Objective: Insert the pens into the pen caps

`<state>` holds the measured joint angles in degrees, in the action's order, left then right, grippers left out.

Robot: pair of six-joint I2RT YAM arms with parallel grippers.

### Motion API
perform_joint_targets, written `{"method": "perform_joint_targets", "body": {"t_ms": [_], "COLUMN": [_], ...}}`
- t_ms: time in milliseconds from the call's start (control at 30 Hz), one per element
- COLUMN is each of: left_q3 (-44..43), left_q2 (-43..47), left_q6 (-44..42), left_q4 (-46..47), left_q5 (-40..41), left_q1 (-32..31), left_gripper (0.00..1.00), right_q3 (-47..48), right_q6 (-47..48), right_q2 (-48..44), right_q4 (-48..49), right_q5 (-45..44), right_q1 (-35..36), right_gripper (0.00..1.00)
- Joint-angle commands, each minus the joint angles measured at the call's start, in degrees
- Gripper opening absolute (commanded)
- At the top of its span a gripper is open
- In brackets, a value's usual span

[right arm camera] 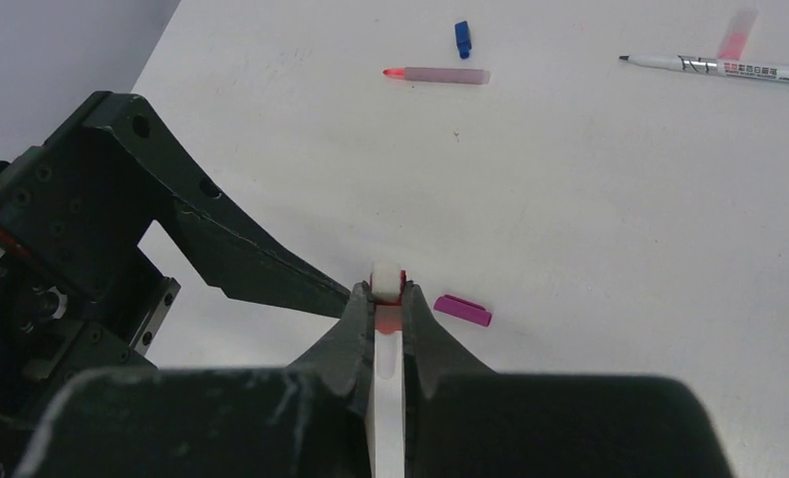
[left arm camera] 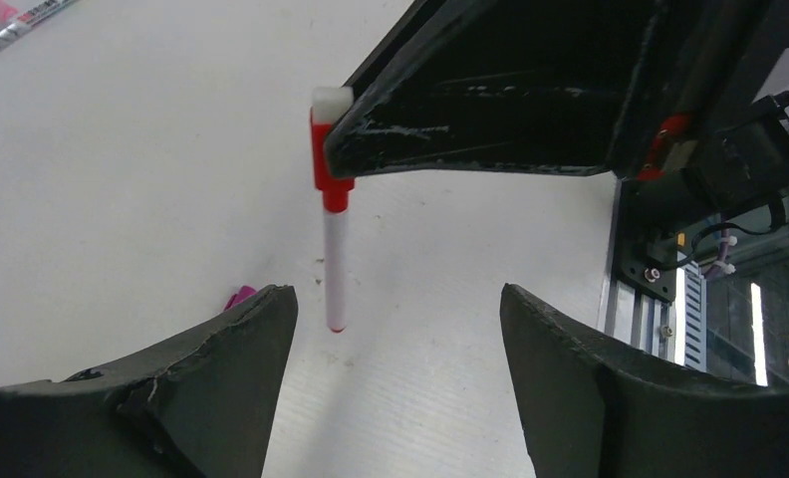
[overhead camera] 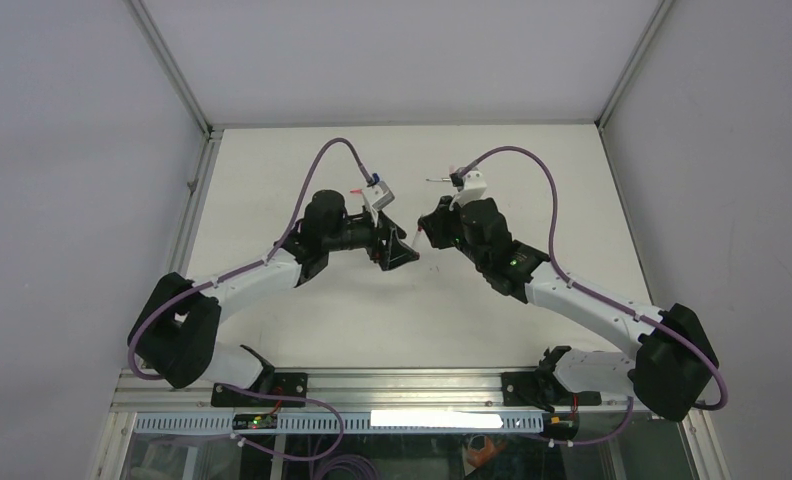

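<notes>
My right gripper point(right arm camera: 387, 295) is shut on a white pen point(left arm camera: 335, 269) at its red cap point(left arm camera: 323, 149), above the table's middle point(overhead camera: 424, 238). The pen's barrel points at my left gripper point(left arm camera: 398, 299), which is open and empty, its jaws wide apart on either side of the barrel's tip point(overhead camera: 404, 250). A magenta cap point(right arm camera: 462, 310) lies on the table just beside the grippers; it also shows in the left wrist view point(left arm camera: 239, 296). Farther back lie a blue cap point(right arm camera: 462, 38), a pink pen point(right arm camera: 435, 75), a white pen with a black tip point(right arm camera: 729, 68) and a pale pink cap point(right arm camera: 737, 32).
The white table point(overhead camera: 372, 320) has a metal rail along its near edge point(overhead camera: 392, 385) and grey walls on three sides. The loose pens and caps lie behind the grippers, near the back point(overhead camera: 372, 182).
</notes>
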<state>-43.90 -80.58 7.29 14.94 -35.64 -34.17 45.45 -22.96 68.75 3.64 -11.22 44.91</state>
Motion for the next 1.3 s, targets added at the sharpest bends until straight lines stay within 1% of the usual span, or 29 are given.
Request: {"method": "perform_joint_targets", "body": {"t_ms": [0,267,300,400,433,467,500,567,700,900,1067,1200,1267], "left_q3": [-0.8,-2.2,-2.3,-2.5,-2.6,-2.8,-3.0,-3.8,-4.4,-4.4,-8.2,-9.7,-10.7], "left_q2": [-1.4,-6.9,-7.4,-8.5,-8.8,-9.2,-9.6,-10.3,-10.7,-7.2,-6.6,-6.0,-5.5], "left_q6": [0.1,-0.5,-0.6,-0.5,-0.4,-0.4,-0.3,0.5,0.8,-2.7,-5.4,-6.8,-8.8], "left_q4": [8.2,8.7,8.8,9.4,9.6,9.8,9.8,9.7,9.2,6.4,1.4,0.8,0.2], "left_q5": [0.3,3.0,3.3,3.4,3.3,3.1,2.8,2.9,3.0,2.7,4.0,5.9,6.8], "left_q1": [-2.0,-2.9,-2.9,-2.9,-2.9,-2.9,-2.9,-2.9,-2.9,-2.9,-2.8,-2.8,-2.8], "left_gripper": [0.77,0.74,0.72,0.61,0.56,0.47,0.34,0.00,0.00,0.00,0.00,0.00,0.00], "right_q3": [2.7,2.6,2.6,2.7,2.6,2.6,2.5,2.4,1.9,0.4,-1.4,-2.9,-3.7], "right_q6": [-0.5,-0.9,-0.9,-1.2,-1.3,-1.5,-1.7,-2.1,-2.7,-4.0,-5.7,-6.6,-7.3], "right_q2": [-0.8,-2.5,-2.7,-2.8,-2.7,-2.6,-2.6,-2.4,-1.9,-1.0,0.6,2.0,2.7], "right_q4": [3.1,2.8,2.8,2.8,2.8,2.9,2.9,3.0,3.1,3.7,4.3,4.3,4.0], "right_q5": [1.0,1.1,1.2,1.8,2.0,2.1,2.3,2.6,2.9,3.4,4.6,4.1,4.1], "right_q1": [-0.1,-0.1,-0.1,-0.1,-0.1,-0.2,-0.1,-0.1,-0.1,-0.1,0.4,2.1,2.7], "right_gripper": [0.00,0.00,0.00,0.00,0.00,0.00,0.00,0.00,0.00,0.00,0.00,0.00,0.00]}}
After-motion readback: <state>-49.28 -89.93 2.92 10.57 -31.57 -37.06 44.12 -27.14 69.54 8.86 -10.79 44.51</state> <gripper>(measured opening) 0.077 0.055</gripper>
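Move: From the left hand, open, the lower end of the pen lies about 3 cm to the right, 1 cm ahead and some 5 cm below. The red cap above it, still gripped by the right hand, is roughly 3 cm ahead, 3 cm right and 4 cm up. The magenta cap lies on the table about 5 cm ahead, straight below otherwise, some 15 cm down. From the right hand, the pen's lower end is about 9 cm below, 2 cm back and 1 cm left. Down about 4 cm and to the right some 2.5 cm, the left hand brings its open fingers around the lower end of the pen, then shuts them and pinches the pen there. It then keeps hold, rolling about 5 degrees so its left side rises and easing slightly back left. The right hand keeps its grip on the red cap, rising about 1 cm with a small tilt. ##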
